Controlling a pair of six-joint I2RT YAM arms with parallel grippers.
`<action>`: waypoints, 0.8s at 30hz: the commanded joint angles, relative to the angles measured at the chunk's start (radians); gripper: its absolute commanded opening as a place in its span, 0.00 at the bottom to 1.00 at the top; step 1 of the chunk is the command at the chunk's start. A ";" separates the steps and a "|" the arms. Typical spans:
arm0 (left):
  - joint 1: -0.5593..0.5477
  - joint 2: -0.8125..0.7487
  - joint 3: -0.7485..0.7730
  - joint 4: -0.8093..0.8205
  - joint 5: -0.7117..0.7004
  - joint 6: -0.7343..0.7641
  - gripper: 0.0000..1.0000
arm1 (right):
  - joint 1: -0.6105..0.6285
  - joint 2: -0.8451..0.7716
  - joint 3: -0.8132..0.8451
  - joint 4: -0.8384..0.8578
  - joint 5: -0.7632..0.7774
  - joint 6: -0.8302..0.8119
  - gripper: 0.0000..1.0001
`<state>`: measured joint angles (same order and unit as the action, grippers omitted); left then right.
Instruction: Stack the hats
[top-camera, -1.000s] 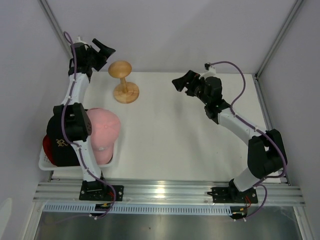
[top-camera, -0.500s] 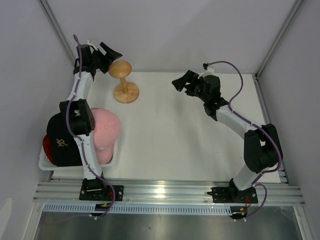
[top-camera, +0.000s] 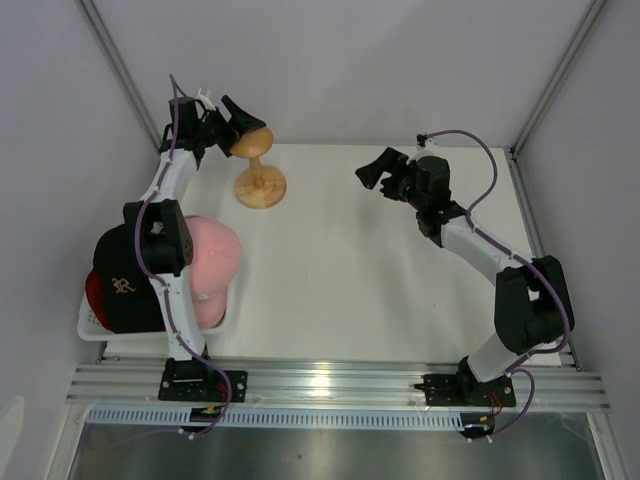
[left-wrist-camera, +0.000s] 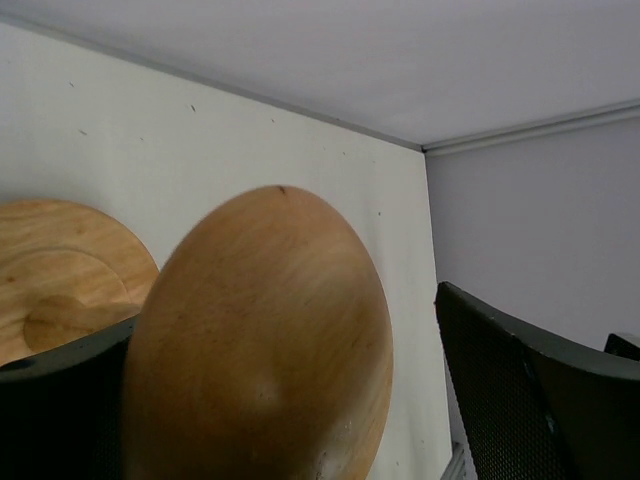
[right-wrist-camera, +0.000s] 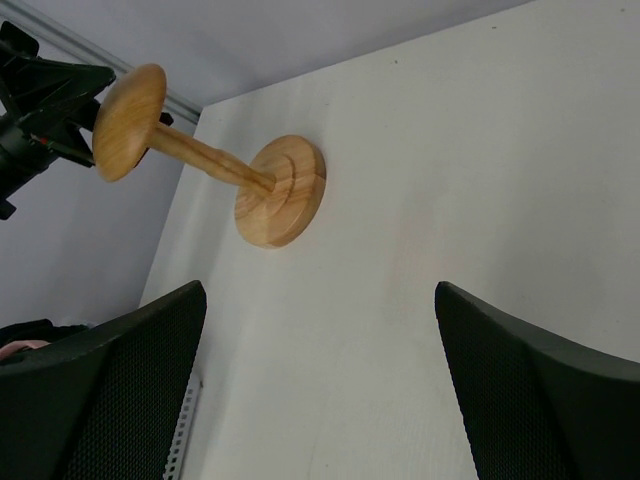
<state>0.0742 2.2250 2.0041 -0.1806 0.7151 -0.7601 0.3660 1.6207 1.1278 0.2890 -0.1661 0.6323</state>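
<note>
The hats lie piled in a white mesh basket (top-camera: 152, 334) at the left edge: a pink hat (top-camera: 212, 256) on the right, a black hat with a gold emblem (top-camera: 122, 283) on the left, and a red one (top-camera: 93, 292) showing under it. My left gripper (top-camera: 238, 122) is far from them at the back, open, its jaws either side of the wooden stand's knob (left-wrist-camera: 262, 340). The knob fills the gap between the dark fingers (left-wrist-camera: 530, 395). My right gripper (top-camera: 381, 170) hangs open over the table with nothing in it (right-wrist-camera: 320, 290).
The wooden stand's round base (top-camera: 261, 188) rests on the white table near the back left; its knob (right-wrist-camera: 130, 120), stem and base (right-wrist-camera: 282, 190) also show in the right wrist view. Grey walls close in the back and both sides.
My left gripper swung right and reached the stand's knob, which now sits between its jaws; the stand shifted slightly right. The right gripper drew a little to the right.
</note>
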 joint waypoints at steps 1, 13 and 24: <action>-0.062 -0.109 -0.088 0.046 0.060 -0.024 0.99 | -0.025 -0.087 -0.039 0.009 0.040 -0.020 1.00; -0.149 -0.105 -0.091 0.079 0.246 0.013 0.98 | -0.081 -0.283 -0.158 -0.068 0.094 -0.088 1.00; -0.281 -0.207 -0.269 0.065 0.230 0.076 0.98 | -0.111 -0.438 -0.226 -0.162 0.140 -0.105 0.99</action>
<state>-0.1497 2.1330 1.8221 -0.1421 0.9115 -0.6991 0.2642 1.2335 0.9127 0.1589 -0.0597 0.5503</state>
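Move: The wooden stand's round head sits between the left hand's open fingers, about level with the hand point, only some 2 cm to its right and 1 cm back. The pink hat lies roughly 32 cm back and 13 cm to the left of that hand, about 17 cm lower, and the black hat as far back but 30 cm left. From the right hand the stand's head is about 28 cm left and 10 cm ahead, at much the same height. Rightward and back at nearly constant height, the left hand travels about 17 cm, turning some 25 degrees clockwise, its fingers still wide open astride the wooden stand's head and pushing the stand along towards mid-table. The right hand, open and empty, shifts right and back about 10 cm while rising a little. ##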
